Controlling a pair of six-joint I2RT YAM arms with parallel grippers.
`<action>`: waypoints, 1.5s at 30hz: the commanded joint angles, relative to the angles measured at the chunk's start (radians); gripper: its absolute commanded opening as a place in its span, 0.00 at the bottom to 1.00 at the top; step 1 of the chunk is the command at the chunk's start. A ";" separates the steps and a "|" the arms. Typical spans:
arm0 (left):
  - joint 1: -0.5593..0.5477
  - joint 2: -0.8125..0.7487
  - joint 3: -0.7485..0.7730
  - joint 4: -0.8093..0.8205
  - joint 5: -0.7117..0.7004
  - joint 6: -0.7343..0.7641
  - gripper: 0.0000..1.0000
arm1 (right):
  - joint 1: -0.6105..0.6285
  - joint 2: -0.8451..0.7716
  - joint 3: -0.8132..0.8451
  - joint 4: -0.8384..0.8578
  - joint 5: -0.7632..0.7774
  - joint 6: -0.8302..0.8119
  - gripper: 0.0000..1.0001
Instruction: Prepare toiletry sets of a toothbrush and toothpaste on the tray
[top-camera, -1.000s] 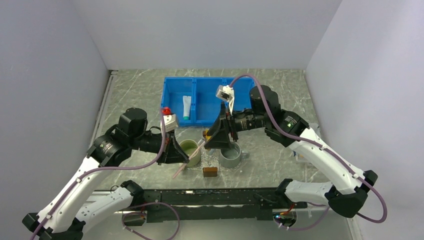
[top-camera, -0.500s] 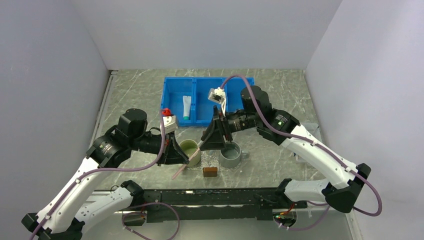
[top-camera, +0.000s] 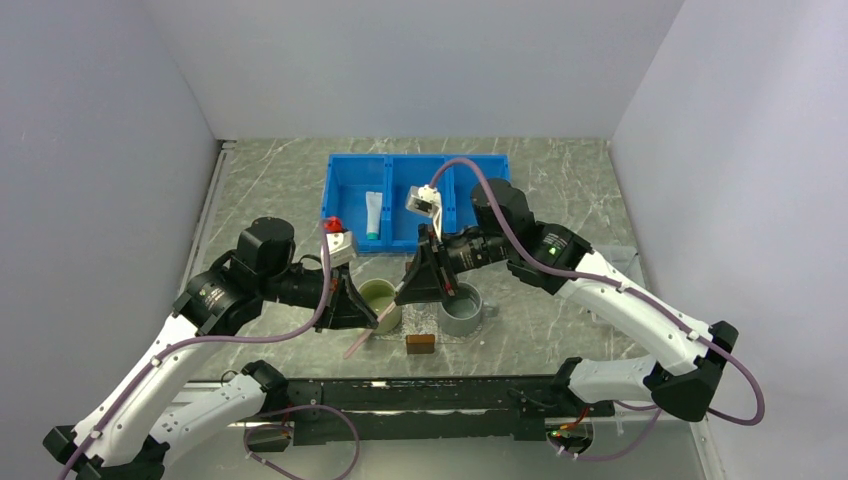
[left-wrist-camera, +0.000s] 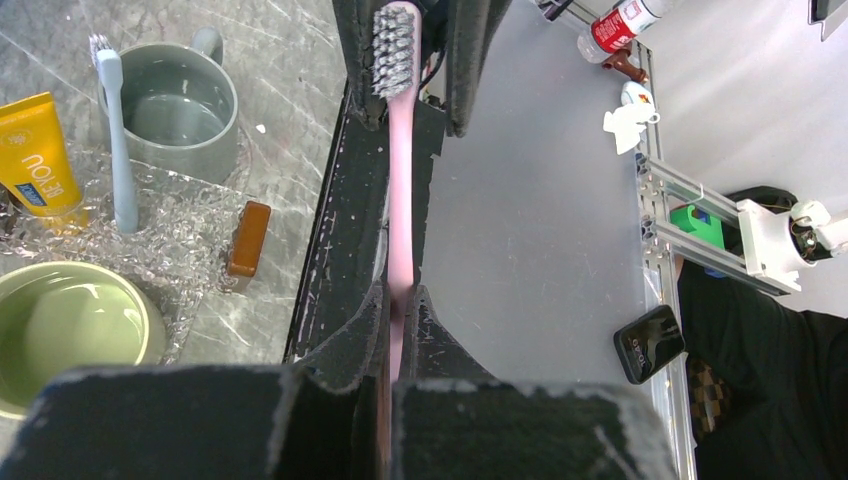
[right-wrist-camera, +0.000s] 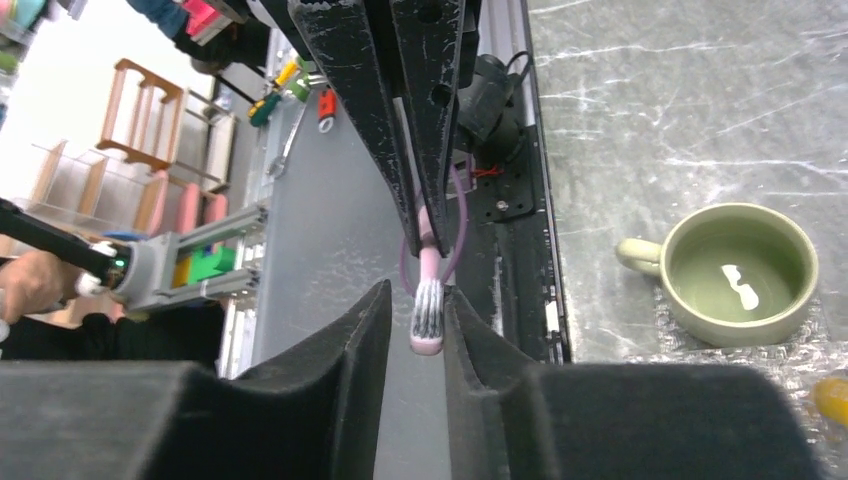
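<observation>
My left gripper (top-camera: 370, 312) (left-wrist-camera: 400, 296) is shut on the handle of the pinkish toothbrush (top-camera: 356, 344) (left-wrist-camera: 400, 200) and holds it in the air, tilted, above the table's front edge. My right gripper (top-camera: 408, 292) (right-wrist-camera: 412, 296) is open, its jaws either side of the brush's bristle head (right-wrist-camera: 428, 318), which sits close to the right-hand jaw. The pale blue toothbrush (left-wrist-camera: 116, 140) and the yellow-orange toothpaste (left-wrist-camera: 36, 155) lie on the clear glittery tray (left-wrist-camera: 160, 255). The white toothpaste with the teal cap (top-camera: 373, 213) lies in the blue bin (top-camera: 350, 236).
A green mug (top-camera: 380, 300) (right-wrist-camera: 738, 270) and a grey mug (top-camera: 462, 312) (left-wrist-camera: 176, 98) stand by the tray. A small brown block (top-camera: 420, 344) (left-wrist-camera: 247, 238) lies at the tray's near edge. The black base rail (top-camera: 420, 395) runs along the front.
My right arm has moved left and down towards the left gripper, bringing its open jaws around the pink brush's head. The left arm and brush have stayed put.
</observation>
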 joint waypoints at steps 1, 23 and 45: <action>-0.003 -0.007 0.017 0.024 0.009 0.018 0.00 | 0.006 -0.002 0.034 -0.003 0.036 -0.016 0.20; -0.003 -0.064 0.042 0.023 -0.395 -0.053 0.77 | 0.046 0.095 0.289 -0.475 0.425 -0.140 0.00; -0.004 -0.373 -0.217 0.118 -0.758 -0.082 0.99 | 0.151 0.247 0.372 -0.620 0.769 -0.232 0.00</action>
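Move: My left hand still holds the pink toothbrush about midway, and its head end already lies between my right hand's half-open fingers. The toothbrush's middle is some 6 cm left, 2 cm back and 4 cm below my right hand. From that hand the green mug stands 5 cm ahead and 6 cm left, the grey mug 4 cm ahead and 10 cm right, both about 21 cm down. The near brown block lies 2 cm back, 2 cm right and 24 cm below. I close my right fingers on the toothbrush's head, then open my left fingers wide and draw that hand off forward and left, some 9 cm, sinking a little and turning about 35 degrees counter-clockwise. With the toothbrush gripped, I lower my right hand about 8 cm while carrying it forward and somewhat right, over the foil tray between the mugs, tipping its fingers down some 40 degrees. ##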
